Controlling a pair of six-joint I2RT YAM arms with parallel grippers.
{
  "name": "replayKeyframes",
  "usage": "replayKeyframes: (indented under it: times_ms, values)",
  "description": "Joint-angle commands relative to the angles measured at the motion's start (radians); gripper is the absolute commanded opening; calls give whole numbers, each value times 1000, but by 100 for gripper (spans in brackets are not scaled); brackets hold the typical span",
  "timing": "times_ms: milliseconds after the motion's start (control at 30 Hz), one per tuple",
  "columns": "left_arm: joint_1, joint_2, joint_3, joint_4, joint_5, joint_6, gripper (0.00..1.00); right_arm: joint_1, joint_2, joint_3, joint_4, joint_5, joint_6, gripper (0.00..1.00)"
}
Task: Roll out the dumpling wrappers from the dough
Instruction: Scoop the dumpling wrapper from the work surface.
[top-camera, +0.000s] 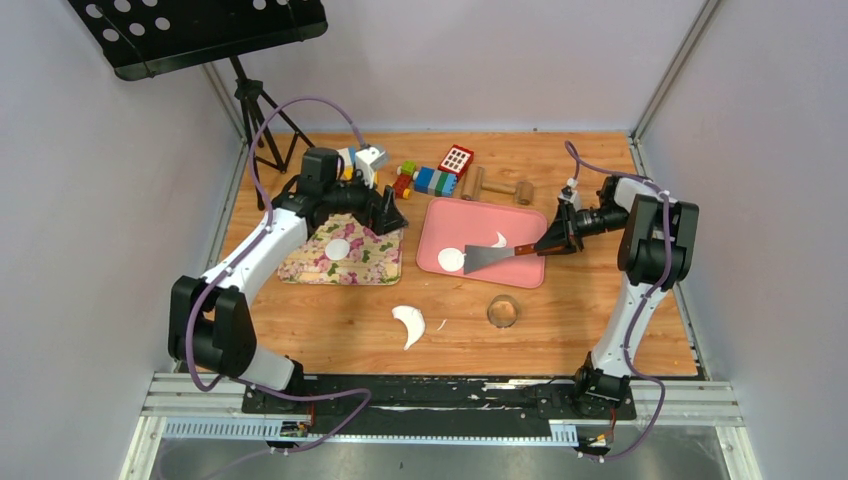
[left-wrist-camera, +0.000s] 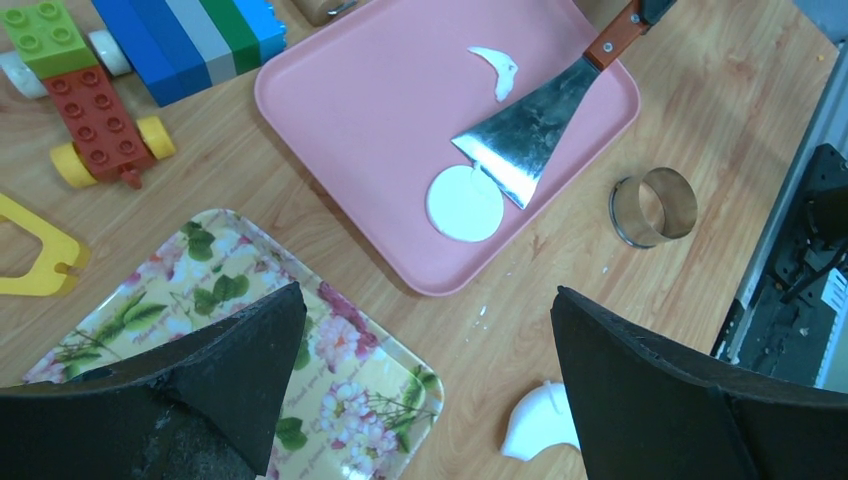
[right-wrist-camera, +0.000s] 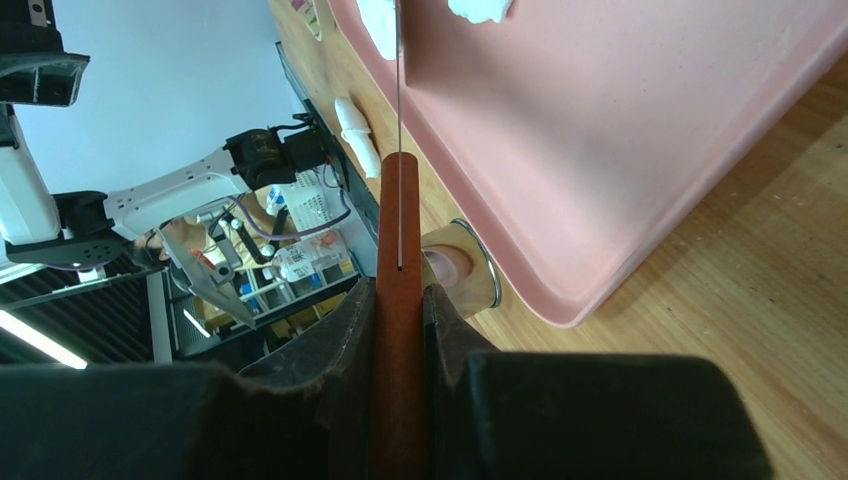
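A round white dumpling wrapper (top-camera: 451, 259) (left-wrist-camera: 465, 203) lies at the near left of the pink tray (top-camera: 520, 272) (left-wrist-camera: 350, 110). My right gripper (top-camera: 553, 243) (right-wrist-camera: 400, 290) is shut on the red-brown handle of a metal spatula (top-camera: 487, 258) (left-wrist-camera: 520, 135), whose blade edge rests at the wrapper's rim. A small dough scrap (top-camera: 498, 239) (left-wrist-camera: 497, 70) sits farther back on that tray. A crescent of dough (top-camera: 409, 324) (left-wrist-camera: 540, 420) lies on the table. Another wrapper (top-camera: 338, 249) rests on the floral tray (top-camera: 300, 268) (left-wrist-camera: 200, 290). My left gripper (top-camera: 385, 213) (left-wrist-camera: 428, 295) hangs open over that tray's right corner, holding nothing.
A metal ring (top-camera: 503, 312) (left-wrist-camera: 655, 205) (right-wrist-camera: 465, 265) stands on the table in front of the pink tray. Toy blocks (top-camera: 430, 180) (left-wrist-camera: 190, 35) and a wooden rolling pin (top-camera: 495, 187) lie at the back. A music stand (top-camera: 200, 30) stands at the back left.
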Motion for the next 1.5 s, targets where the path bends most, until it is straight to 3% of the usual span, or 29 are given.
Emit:
replayKeyframes:
  times_ms: [0, 200, 433, 800, 967, 1100, 1167, 1367, 1467]
  values:
    - [0, -15, -21, 58, -21, -12, 100, 9, -13, 26, 6, 95, -31, 0]
    - [-87, 130, -17, 91, -265, -39, 100, 4, -96, 46, 35, 124, 1, 0]
    - [-219, 311, 115, 38, -459, -42, 90, 4, -129, 43, 39, 150, 25, 0]
    - [-252, 448, 196, -15, -530, -72, 65, 39, -96, 11, 116, 140, 88, 0]
    - [-268, 506, 224, -38, -523, -75, 63, 51, -86, 10, 134, 136, 103, 0]
    - [-269, 543, 241, -48, -512, -84, 55, 51, -81, 12, 136, 140, 103, 0]
    - [-269, 557, 244, -46, -499, -91, 44, 51, -80, 12, 137, 143, 103, 0]
    - [-270, 599, 250, -58, -494, -122, 0, 51, -72, -6, 158, 130, 109, 0]
    - [-270, 606, 243, -59, -494, -153, 0, 51, -68, -25, 176, 103, 110, 0]
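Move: The left rim of the pink tray lies about 6 cm to the right of my open left hand, 4 cm ahead and some 17 cm below. From that hand the wrapper is about 12 cm right, level fore and aft, and the flowered tray's middle 11 cm left and 2 ahead, both nearly as low as the rim. From my right hand, holding the spatula, the wrapper lies about 22 cm left, 1 cm ahead and 7 cm down; the cutter ring is 11 cm left and 10 back. I drop my left hand about 17 cm, easing right and a little forward to the pink tray's left rim, its left side rolling up by roughly 25 degrees, and shut the fingers to pinch the rim just ahead of the wrapper. My right hand keeps its grip on the spatula, lifting it a bare centimetre or so with a slight tilt, the blade staying beside the wrapper. ##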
